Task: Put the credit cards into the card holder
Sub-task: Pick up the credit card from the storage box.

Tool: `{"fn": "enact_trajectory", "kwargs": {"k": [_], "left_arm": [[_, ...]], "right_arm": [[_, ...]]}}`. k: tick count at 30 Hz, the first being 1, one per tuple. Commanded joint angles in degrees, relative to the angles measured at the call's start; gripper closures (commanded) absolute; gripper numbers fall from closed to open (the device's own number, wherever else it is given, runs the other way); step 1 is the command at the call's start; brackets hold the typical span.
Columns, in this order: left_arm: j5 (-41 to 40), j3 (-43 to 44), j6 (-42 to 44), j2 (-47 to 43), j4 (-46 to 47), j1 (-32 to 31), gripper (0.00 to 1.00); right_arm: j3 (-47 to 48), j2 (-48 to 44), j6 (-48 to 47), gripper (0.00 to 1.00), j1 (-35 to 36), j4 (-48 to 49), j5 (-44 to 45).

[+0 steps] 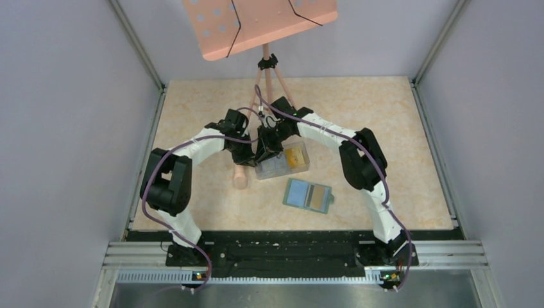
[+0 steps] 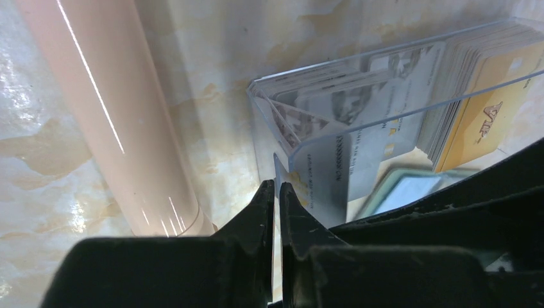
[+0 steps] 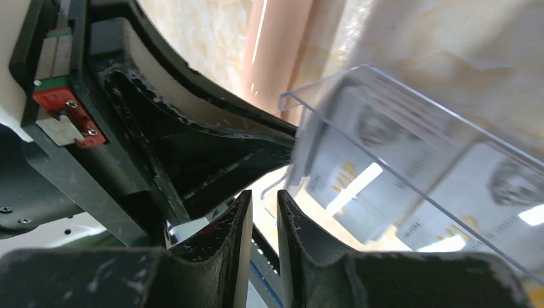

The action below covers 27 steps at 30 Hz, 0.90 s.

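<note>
A clear plastic box [image 1: 283, 162] stands mid-table and holds the credit cards. White-grey ones [image 2: 385, 128] fill its left part and orange-yellow ones [image 2: 487, 115] its right. The card holder [image 1: 308, 196], a sage-green wallet, lies open and flat just in front of the box. My left gripper [image 2: 276, 186] is shut on the thin wall at the box's left corner [image 2: 277, 163]. My right gripper [image 3: 263, 196] hovers beside the same end of the box, jaws a narrow gap apart with nothing between them. Both grippers crowd together in the top view, left [image 1: 250, 156] and right [image 1: 267, 153].
A pale pink tripod leg [image 2: 109, 115] slants down just left of the box, its foot [image 1: 240, 178] on the table. The pink stand top [image 1: 256, 22] hangs over the far edge. Grey walls close in both sides.
</note>
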Motion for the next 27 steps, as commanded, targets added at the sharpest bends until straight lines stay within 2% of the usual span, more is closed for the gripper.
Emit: {"fn": "enact_trajectory", "kwargs": {"k": [1,9,18,24,27], "left_arm": [[3.25,-0.61,1.27,0.88,0.32,-1.72,1.0],[2.44,-0.21,1.46,0.7,-0.4,-1.74,1.0],[2.62,-0.11,1.38,1.06,-0.29,-1.74,1.0],[2.65,-0.16,1.47,1.11,-0.33,-1.79,1.0],[2.74,-0.28,1.47,1.28,-0.35,-1.78,1.0]], "right_arm": [[0.51,-0.06,0.16,0.79,0.95,1.63,-1.29],[4.24,0.48,-5.91,0.74,0.9,-8.09,7.37],[4.16,-3.73,-6.88,0.59,0.4,-8.93,12.21],[3.75,-3.1,-8.24,0.58,0.36,-10.59,15.63],[4.08,-1.62,-8.94,0.59,0.36,-11.21,14.64]]}}
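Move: The leftmost VIP card in the storage box is about 2 cm right, 1 cm ahead and 4 cm below my right hand. The next white cards are about 7 cm right and 1 cm ahead of that hand, the yellow cards about 12 cm right and 1 cm ahead; the pink rod is some 7 cm left, level with it fore and aft. All lie 4 to 6 cm below. From my left hand, which already grips the box's left wall, the card is about 2 cm ahead, 2 cm right and 1 cm lower. I draw my right hand off the box's left end, about 4 cm to the right and some 3 cm down towards the near end of the leftmost card. On the way I spread its fingers from a narrow gap to roughly twice that and roll the wrist about 15 degrees so they point more steeply down. My left hand stays put and keeps its pinch on the left wall. ##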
